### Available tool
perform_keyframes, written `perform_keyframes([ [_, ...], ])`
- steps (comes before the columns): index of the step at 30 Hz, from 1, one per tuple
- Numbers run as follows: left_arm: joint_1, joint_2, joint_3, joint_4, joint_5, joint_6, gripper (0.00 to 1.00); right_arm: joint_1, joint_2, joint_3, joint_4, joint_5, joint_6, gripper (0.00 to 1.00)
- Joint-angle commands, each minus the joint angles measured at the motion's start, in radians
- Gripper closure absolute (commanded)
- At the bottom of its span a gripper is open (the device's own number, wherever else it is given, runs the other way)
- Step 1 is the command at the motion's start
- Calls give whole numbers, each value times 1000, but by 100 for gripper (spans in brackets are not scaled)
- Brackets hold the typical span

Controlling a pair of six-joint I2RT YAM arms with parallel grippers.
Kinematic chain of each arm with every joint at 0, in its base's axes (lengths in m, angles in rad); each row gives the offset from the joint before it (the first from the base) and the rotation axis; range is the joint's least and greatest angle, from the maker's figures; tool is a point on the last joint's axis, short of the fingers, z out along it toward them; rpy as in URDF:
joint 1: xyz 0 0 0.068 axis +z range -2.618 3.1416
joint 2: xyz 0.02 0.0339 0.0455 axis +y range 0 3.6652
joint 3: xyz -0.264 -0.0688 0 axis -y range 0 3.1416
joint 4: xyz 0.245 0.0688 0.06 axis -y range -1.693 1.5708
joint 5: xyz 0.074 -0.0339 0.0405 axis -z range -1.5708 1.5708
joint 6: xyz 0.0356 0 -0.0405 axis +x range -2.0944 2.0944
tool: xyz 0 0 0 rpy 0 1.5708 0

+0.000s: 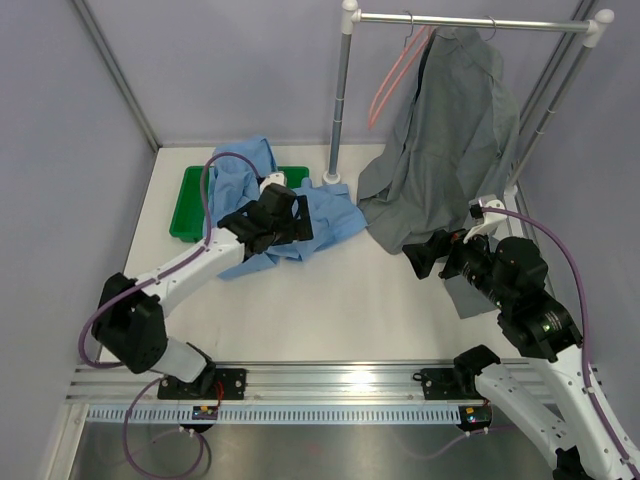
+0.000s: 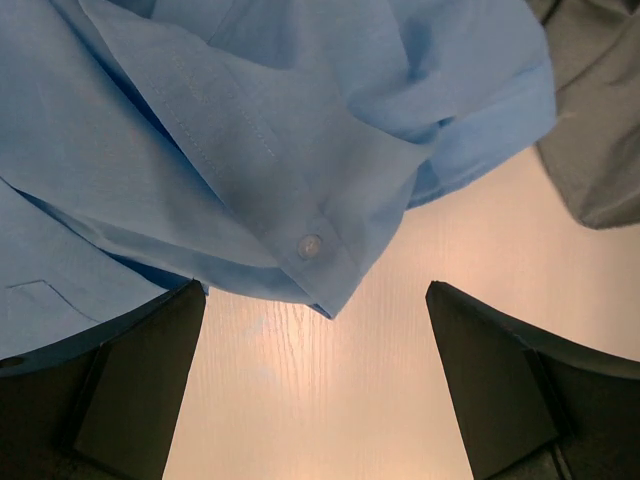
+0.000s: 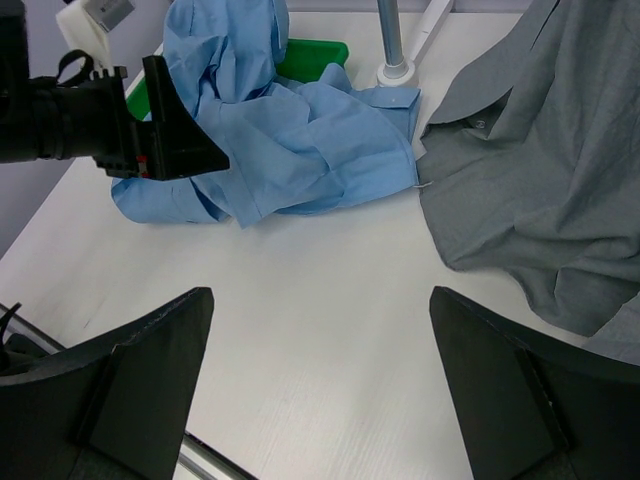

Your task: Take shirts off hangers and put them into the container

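Observation:
The light blue shirt point(image 1: 335, 215) lies crumpled, partly in the green container point(image 1: 188, 205) and partly spilled onto the table. My left gripper point(image 1: 285, 225) hovers over its near edge, open and holding nothing. In the left wrist view, a buttoned cuff point(image 2: 310, 245) lies just ahead of the jaws point(image 2: 315, 290). The grey shirt point(image 1: 450, 150) hangs from the rail on a mostly hidden hanger whose hook point(image 1: 490, 25) shows, its hem draped on the table. A pink hanger point(image 1: 385, 90) hangs bare beside it. My right gripper point(image 1: 430, 255) is open at the hem, over bare table point(image 3: 320, 295).
The rack's white-and-metal pole point(image 1: 340, 100) stands just behind the blue shirt, its foot point(image 3: 395, 70) beside the tray point(image 3: 315, 55). Slanted rack legs point(image 1: 545, 110) run down the right. Grey walls close in the back and sides.

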Motion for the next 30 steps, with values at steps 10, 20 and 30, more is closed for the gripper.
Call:
perform_keyframes([
  [10,-10,175,11,95,-128,-84,5,-2,-11,-6,37,-28,6,1],
  [20,-10,256,32,104,-212,-89,38,-2,-11,-7,37,-34,6,1],
  [30,-2,167,107,13,-327,19,100,-2,-14,-6,37,-32,6,1],
])
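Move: The near edge of the blue shirt, its buttoned flap, lies about 9 cm below the open left hand, some 3 cm ahead and 1 cm to its left. From that hand, the green container is roughly 12 cm ahead and 15 cm left, and the rack foot about 18 cm ahead and 9 cm right. From the right hand, the shirt edge is about 13 cm ahead, 24 cm left and 24 cm below. The left hand sinks about 8 cm onto the blue shirt's near edge, pinches it shut and starts rising. ##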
